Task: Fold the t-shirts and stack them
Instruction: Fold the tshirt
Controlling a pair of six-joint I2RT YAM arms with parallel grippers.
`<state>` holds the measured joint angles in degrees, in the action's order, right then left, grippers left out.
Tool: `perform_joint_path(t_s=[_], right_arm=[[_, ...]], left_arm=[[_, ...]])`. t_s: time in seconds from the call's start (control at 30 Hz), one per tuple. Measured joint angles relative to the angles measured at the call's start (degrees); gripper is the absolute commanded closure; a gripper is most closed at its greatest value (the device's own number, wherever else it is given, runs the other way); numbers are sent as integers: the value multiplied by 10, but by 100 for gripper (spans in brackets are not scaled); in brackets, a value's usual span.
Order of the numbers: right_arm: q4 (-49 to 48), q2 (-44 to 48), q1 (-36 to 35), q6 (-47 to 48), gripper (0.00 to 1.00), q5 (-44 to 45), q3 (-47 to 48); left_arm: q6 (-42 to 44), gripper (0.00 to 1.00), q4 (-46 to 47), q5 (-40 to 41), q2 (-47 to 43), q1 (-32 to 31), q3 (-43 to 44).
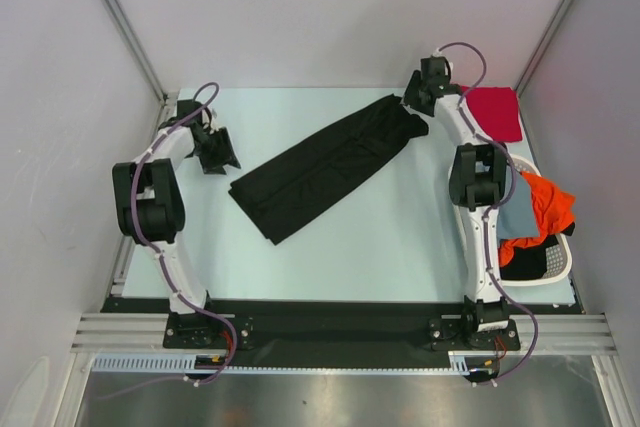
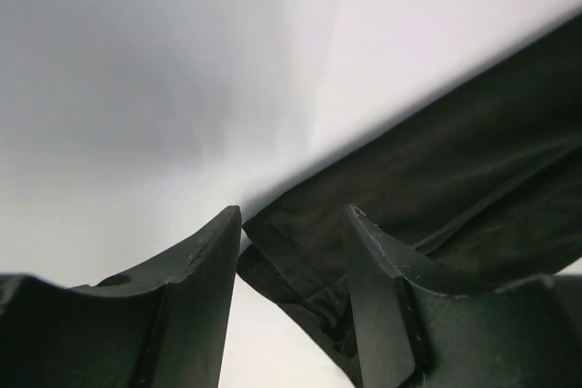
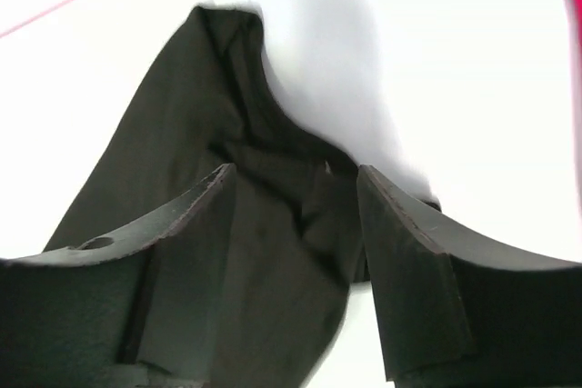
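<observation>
A large black t-shirt, folded into a long narrow strip, lies diagonally across the table from near left to far right. My left gripper hovers just off its near-left end. In the left wrist view that gripper is open, with the corner of the black cloth showing between and beyond the fingers. My right gripper is over the far-right end. Its jaws stand open above the bunched black cloth. A red t-shirt lies flat in the far right corner.
A white perforated basket stands at the right edge beside the right arm. An orange tee and a grey-blue one hang over it, with dark cloth inside. Grey walls close in the table on three sides.
</observation>
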<state>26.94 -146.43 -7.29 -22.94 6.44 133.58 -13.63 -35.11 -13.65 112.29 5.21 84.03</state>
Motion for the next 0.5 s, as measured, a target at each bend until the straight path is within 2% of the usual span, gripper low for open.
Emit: perform_joint_path(t_s=[0.07, 0.13, 0.3, 0.4, 0.5], right_arm=[[29, 24, 2, -11, 37, -9, -10], [52, 79, 2, -20, 37, -16, -74], [34, 273, -23, -75, 38, -83, -349], [13, 354, -70, -125, 39, -143, -475], [-73, 401, -147, -195, 40, -207, -592]], left_arm=[[8, 43, -8, -17, 11, 3, 0], [18, 43, -14, -28, 20, 4, 0], [39, 44, -14, -46, 29, 5, -1], [49, 46, -10, -52, 42, 5, -1], [59, 47, -10, -57, 54, 5, 2]])
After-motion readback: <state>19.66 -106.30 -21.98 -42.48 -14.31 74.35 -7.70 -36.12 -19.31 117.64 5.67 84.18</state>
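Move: The black t-shirt's far left corner lies almost under the open left hand, some 2 cm back, neither left nor right of it, and 5 cm below; the shirt's near left corner is about 20 cm back and 12 cm right. From the open right hand, the middle of the shirt's near long edge is roughly 24 cm back, 20 cm left and 7 cm down. The shirt's right end lies directly beneath the right hand, 1 cm back; the folded red shirt is level with it, 24 cm to its right. The open right hand swings away from the t-shirt's right end, about 26 cm back and, increasingly towards the end, 16 cm left, to the middle of the near long edge; it lifts a couple of centimetres, then starts to sink, its left side rising, fingers tipping further down and wrist turning some 15 degrees counter-clockwise. Meanwhile the left hand eases down about 3.5 cm and 1 cm back and 1 cm right onto the far left corner, turning slightly clockwise with its fingers still parted around that corner, contact not to be made out. ##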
